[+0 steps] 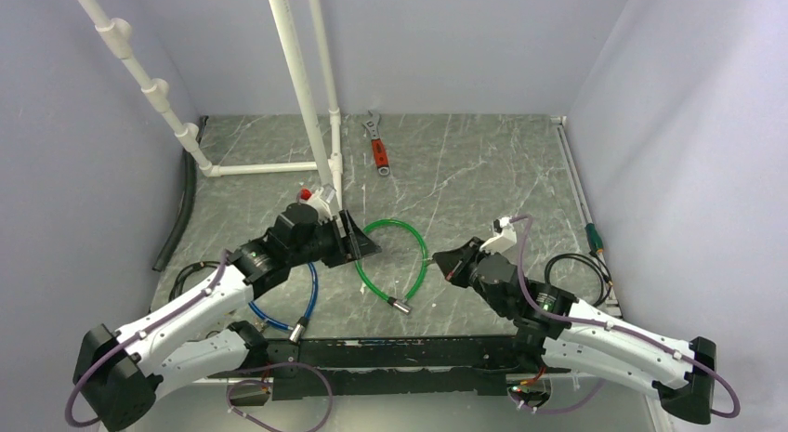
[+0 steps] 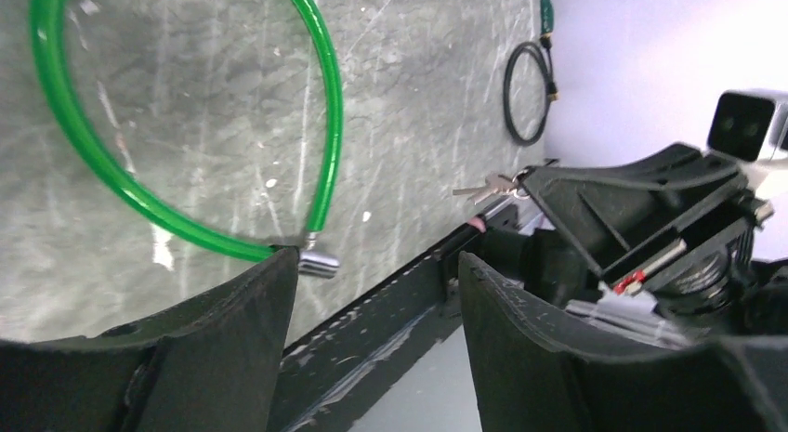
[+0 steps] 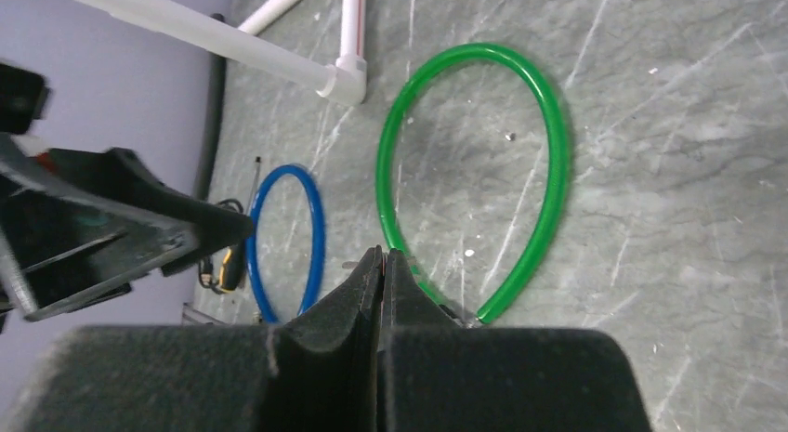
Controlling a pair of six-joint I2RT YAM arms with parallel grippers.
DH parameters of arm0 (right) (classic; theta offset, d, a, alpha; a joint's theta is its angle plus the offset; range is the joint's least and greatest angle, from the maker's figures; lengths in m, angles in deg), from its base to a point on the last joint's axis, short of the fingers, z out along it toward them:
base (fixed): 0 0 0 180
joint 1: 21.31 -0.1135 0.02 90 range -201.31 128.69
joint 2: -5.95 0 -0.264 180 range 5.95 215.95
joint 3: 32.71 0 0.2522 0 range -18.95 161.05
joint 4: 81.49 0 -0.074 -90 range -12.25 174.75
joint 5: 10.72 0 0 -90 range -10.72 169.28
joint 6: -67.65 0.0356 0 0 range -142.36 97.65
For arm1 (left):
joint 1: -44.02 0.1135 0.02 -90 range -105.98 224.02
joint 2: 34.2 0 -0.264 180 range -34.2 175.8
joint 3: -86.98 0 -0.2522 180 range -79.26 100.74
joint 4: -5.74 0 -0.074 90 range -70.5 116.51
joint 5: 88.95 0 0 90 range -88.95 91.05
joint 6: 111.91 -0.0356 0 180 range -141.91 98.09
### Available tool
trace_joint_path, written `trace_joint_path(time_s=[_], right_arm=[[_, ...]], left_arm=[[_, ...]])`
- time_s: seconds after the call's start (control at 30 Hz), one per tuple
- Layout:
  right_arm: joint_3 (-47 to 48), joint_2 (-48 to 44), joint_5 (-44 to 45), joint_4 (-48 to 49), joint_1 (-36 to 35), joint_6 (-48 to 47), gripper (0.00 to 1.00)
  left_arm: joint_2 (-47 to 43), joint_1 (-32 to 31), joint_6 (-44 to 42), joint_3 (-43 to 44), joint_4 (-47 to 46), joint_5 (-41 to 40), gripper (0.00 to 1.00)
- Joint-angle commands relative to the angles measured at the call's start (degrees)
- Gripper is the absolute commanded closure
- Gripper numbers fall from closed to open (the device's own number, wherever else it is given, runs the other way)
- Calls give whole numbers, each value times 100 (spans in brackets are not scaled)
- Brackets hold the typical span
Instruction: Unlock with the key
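The key (image 2: 490, 184), a small silvery bunch, sticks out from the tip of my right gripper (image 1: 446, 263), which is shut on it. In the right wrist view the jaws of that gripper (image 3: 383, 255) are pressed together above the green cable loop (image 3: 548, 200). My left gripper (image 1: 360, 235) stands open at the loop's left side with nothing between its fingers. In the left wrist view the left gripper (image 2: 376, 265) has one finger (image 2: 232, 330) just beside the green cable's silver lock end (image 2: 319, 260). That lock end (image 1: 401, 305) lies on the table near the front rail.
A blue cable loop (image 1: 311, 283) with its own silver end (image 1: 297, 332) lies under the left arm. A red-handled wrench (image 1: 377, 149) and a white pipe frame (image 1: 302, 88) stand at the back. A black hose (image 1: 181, 209) runs along the left wall. A black cable coil (image 1: 581, 269) sits at the right.
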Motion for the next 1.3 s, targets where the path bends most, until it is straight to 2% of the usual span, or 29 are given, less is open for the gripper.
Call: trace_joint_path(time_s=[0.0,0.13,0.33,0.7,1.03,1.27], right_arm=[[-169,-166,-116,915,33,-464,100],[-201,-145,-145,1173,30,-631,100],[-139,-14,-121,1249,30,-734,100],[-106,120,-138,1530,31,-903,100],[-95,193,-181,1673,31,-996,100],[-172,243,-300,1982,34,-1040,100]], left_arm=[[295,-326,1730,-237,-1433,-319,32],[796,-599,2755,-454,-2469,-283,33],[1390,-752,3440,-541,-3354,-293,38],[1716,-999,4099,-681,-3787,-561,45],[1789,-1081,4149,-733,-3971,-579,47],[1900,-1094,4252,-809,-4300,-528,56]])
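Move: The right fingers hold the keys, which stick out about 1 cm ahead and 1 cm left of the right hand point; the open left gripper is some 14 cm left of that hand, 2 cm farther out and 2 cm higher. From the left hand the keys lie about 13 cm right, 1 cm back and 3 cm lower. Below it, the green lock's metal barrel is roughly 8 cm right, 6 cm back and 17 cm down. Still pinched in the shut right fingers, the keys are held out and eased some 2 cm left and as much up, that wrist tipping up slightly. The left hand sweeps about 10 cm right towards them, fast then creeping, rolling some 35 degrees counter-clockwise seen from behind; its fingers partly close about the keys without shutting, and contact can't be made out. ##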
